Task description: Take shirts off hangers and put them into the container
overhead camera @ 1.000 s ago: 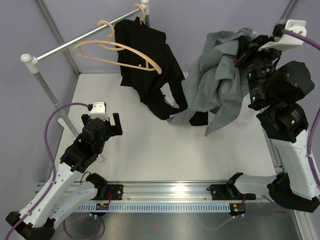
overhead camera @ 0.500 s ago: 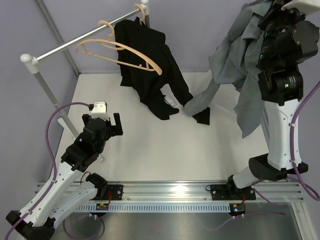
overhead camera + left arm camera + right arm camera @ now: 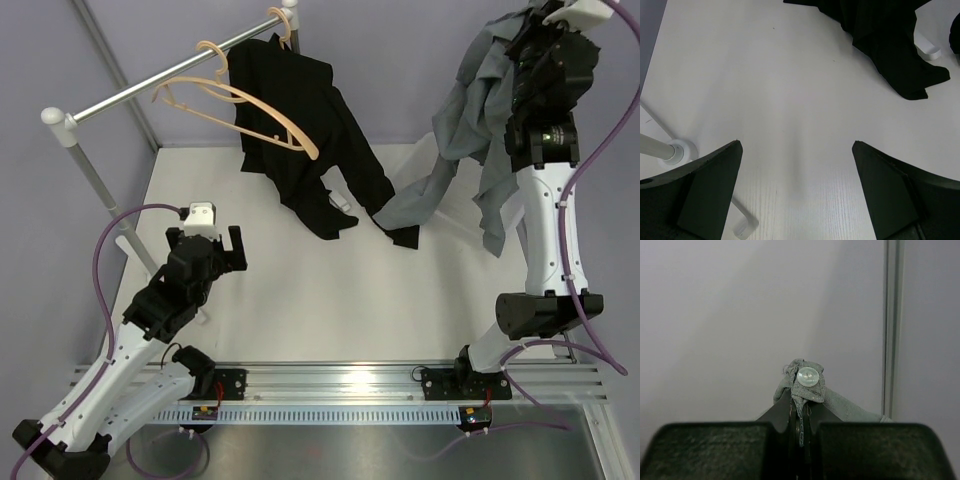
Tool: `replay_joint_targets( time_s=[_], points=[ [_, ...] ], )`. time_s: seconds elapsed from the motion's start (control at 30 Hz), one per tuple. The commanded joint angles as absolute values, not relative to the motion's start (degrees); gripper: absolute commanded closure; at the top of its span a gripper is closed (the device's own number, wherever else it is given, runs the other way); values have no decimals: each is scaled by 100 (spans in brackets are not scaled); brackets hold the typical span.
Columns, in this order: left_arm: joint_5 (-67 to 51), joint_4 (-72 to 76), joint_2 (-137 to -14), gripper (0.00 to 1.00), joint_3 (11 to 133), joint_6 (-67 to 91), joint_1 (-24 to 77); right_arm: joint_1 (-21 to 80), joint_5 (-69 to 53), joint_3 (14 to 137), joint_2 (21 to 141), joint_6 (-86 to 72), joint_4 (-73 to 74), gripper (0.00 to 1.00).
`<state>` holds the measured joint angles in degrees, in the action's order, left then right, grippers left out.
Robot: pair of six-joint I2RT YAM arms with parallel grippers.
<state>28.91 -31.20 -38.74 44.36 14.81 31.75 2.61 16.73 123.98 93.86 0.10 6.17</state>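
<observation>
My right gripper [image 3: 800,406] is shut on a bunched fold of the grey shirt [image 3: 840,409], with a pale button just above the fingertips. That gripper is raised high at the back right. From it the grey shirt [image 3: 470,110] hangs down, and one sleeve end touches the table. The black shirt [image 3: 300,130] hangs on a wooden hanger [image 3: 286,24] on the rail, and its hem [image 3: 880,45] shows in the left wrist view. A second hanger [image 3: 240,105] hangs bare. My left gripper [image 3: 207,240] [image 3: 796,150] is open above bare table. A container is partly in view behind the grey shirt.
The grey metal rail [image 3: 150,85] runs along the back left on a post [image 3: 90,175] whose white foot [image 3: 676,152] is near my left fingers. A small white piece [image 3: 928,50] lies by the black shirt. The white table [image 3: 300,300] ends in a metal track [image 3: 330,380].
My right arm has swung back and to the right. It still holds most of the grey shirt off the table. The left arm has not moved.
</observation>
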Motion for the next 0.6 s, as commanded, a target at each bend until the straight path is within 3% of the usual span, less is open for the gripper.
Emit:
replay_joint_targets(
  time_s=[0.0, 0.33, 0.57],
  points=[
    [2839, -2953, -3815, 1, 4403, 1450, 3164, 194, 1336, 11419, 9097, -220, -429, 100],
    [2795, -2953, -3779, 1, 4412, 1459, 3155, 70, 1266, 8871, 8824, -756, -940, 100],
    [2769, -2953, -3788, 1, 4403, 1459, 3155, -245, 1731, 8288, 9175, -1306, -285, 100]
  ],
)
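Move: The right hand, already pinching the grey shirt by its buttoned collar, is high up, with the container's middle some 55 cm below it, roughly 4 cm farther out and 3 cm to its right. The black shirt on its hanger is about 37 cm to this hand's left, 4 cm farther out and some 38 cm lower. From the idle left hand, the container is about 60 cm to the right, 25 cm ahead and 16 cm lower. The right hand drops fast towards the container, nearly 30 cm down, pushing about 6 cm forward over the first half and then sinking almost straight, while the wrist tips from pointing upward to roughly level, some 30 degrees. The shut fingers keep their pinch on the collar all the way, letting the hanging cloth down over the container, and the descent slows markedly towards the end. ##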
